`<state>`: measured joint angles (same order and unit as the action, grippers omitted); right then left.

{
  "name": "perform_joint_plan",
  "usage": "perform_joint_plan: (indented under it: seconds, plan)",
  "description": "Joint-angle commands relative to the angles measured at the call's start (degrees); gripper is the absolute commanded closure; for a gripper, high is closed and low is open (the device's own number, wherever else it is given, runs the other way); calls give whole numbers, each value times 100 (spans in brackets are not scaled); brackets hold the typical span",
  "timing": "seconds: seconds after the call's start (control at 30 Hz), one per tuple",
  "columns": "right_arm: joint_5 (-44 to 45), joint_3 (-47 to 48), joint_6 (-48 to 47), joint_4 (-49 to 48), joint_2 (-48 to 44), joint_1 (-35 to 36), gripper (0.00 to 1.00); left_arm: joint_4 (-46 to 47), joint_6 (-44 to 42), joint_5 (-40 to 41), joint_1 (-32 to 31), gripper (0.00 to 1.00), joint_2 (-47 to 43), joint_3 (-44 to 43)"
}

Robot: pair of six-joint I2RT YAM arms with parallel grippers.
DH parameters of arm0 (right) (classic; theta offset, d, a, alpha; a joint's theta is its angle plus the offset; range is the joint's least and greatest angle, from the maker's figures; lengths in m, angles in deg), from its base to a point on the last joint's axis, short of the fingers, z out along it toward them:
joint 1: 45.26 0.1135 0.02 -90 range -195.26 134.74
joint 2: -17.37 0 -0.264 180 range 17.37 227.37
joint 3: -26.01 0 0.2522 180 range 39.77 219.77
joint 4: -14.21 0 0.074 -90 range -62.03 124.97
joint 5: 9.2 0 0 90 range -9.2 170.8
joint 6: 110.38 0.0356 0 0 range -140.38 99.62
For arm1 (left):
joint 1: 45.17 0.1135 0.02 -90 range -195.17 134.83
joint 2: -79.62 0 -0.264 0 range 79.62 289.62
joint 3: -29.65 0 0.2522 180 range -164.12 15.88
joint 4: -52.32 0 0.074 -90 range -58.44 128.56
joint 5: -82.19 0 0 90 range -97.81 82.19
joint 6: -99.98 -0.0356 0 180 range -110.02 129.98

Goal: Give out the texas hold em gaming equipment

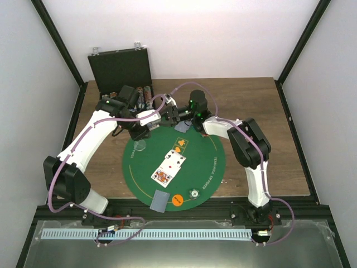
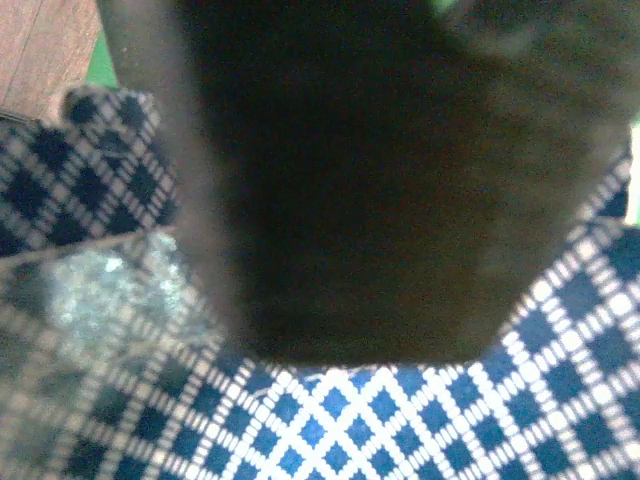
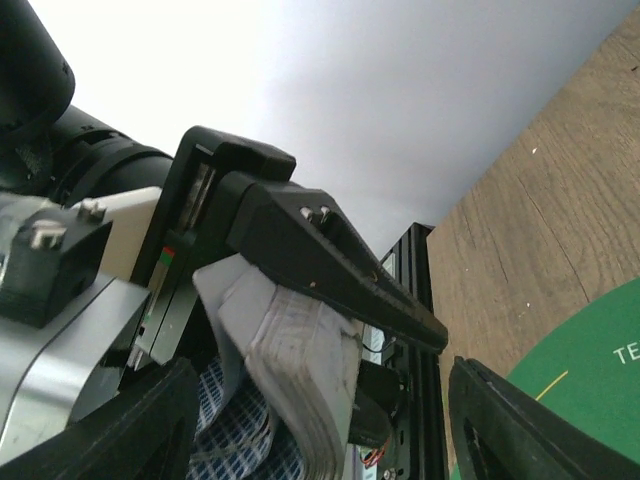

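My left gripper (image 1: 149, 119) is shut on a thick deck of playing cards (image 3: 300, 365), held above the far edge of the green mat. One of its black fingers (image 3: 340, 275) lies along the deck's top. The checked blue card back (image 2: 380, 420) fills the bottom of the left wrist view. My right gripper (image 1: 167, 115) faces it, open, its two fingers on either side of the deck with a gap on the right. On the mat lie three face-up cards (image 1: 174, 161), a face-down card (image 1: 159, 201), an orange disc (image 1: 177, 200), a silvery disc (image 1: 194, 193) and a clear disc (image 1: 139, 146).
The round green felt mat (image 1: 212, 162) covers the middle of the wooden table. A black hinged case (image 1: 120, 64) stands open at the back left, just behind the left arm. Another face-down card (image 1: 181, 127) lies at the mat's far edge under the right arm.
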<state>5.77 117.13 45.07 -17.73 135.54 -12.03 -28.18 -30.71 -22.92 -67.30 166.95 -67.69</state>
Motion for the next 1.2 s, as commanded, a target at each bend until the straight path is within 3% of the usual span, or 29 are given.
perform_joint_plan:
  seconds: [0.0,0.13,0.27,0.37,0.5,0.83,1.17]
  plan:
    - [-72,446,492,-543,271,167,31,85,29,-75,-22,58,45,-22]
    - [-131,661,212,-99,331,240,31,82,0,-65,-19,58,81,-20]
    - [-8,979,-1039,1793,246,236,32,90,-28,-33,-19,59,117,-29]
    - [244,1244,-2090,3286,163,224,39,116,-33,20,-19,59,96,-35]
    - [925,1146,-2685,4209,-146,164,51,180,-53,129,-11,59,49,57]
    - [1350,1137,-3168,4844,-496,104,70,308,-67,237,47,60,39,205]
    - [1565,1210,-3495,5326,-638,-1,70,337,-102,223,86,60,-14,332]
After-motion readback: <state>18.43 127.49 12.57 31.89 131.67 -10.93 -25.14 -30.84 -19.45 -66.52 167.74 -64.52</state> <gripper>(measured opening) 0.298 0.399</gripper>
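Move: The deck of cards, already gripped by the left hand and jutting about 3 cm to that hand's right, stands some 3 cm to the right hand's left and roughly 2 cm back, nearly level between its open fingers. On the felt, some 18 cm below the right hand, the far face-down pair lies about 10 cm right and 2 cm back. The clear disc is around 12 cm left and 12 cm back, also on the felt. The deck stays in the left hand's grip, that hand sinking about 2 cm and easing a little forward and left, as the right hand works at its free end. The right fingers, one over the card backs, first reach 2.5 cm further left, then draw back right nearly 2 cm while closing to under half their gap around the cards; the right hand ends 2 cm lower and slightly forward, fingertips tipped down some 15 degrees. ##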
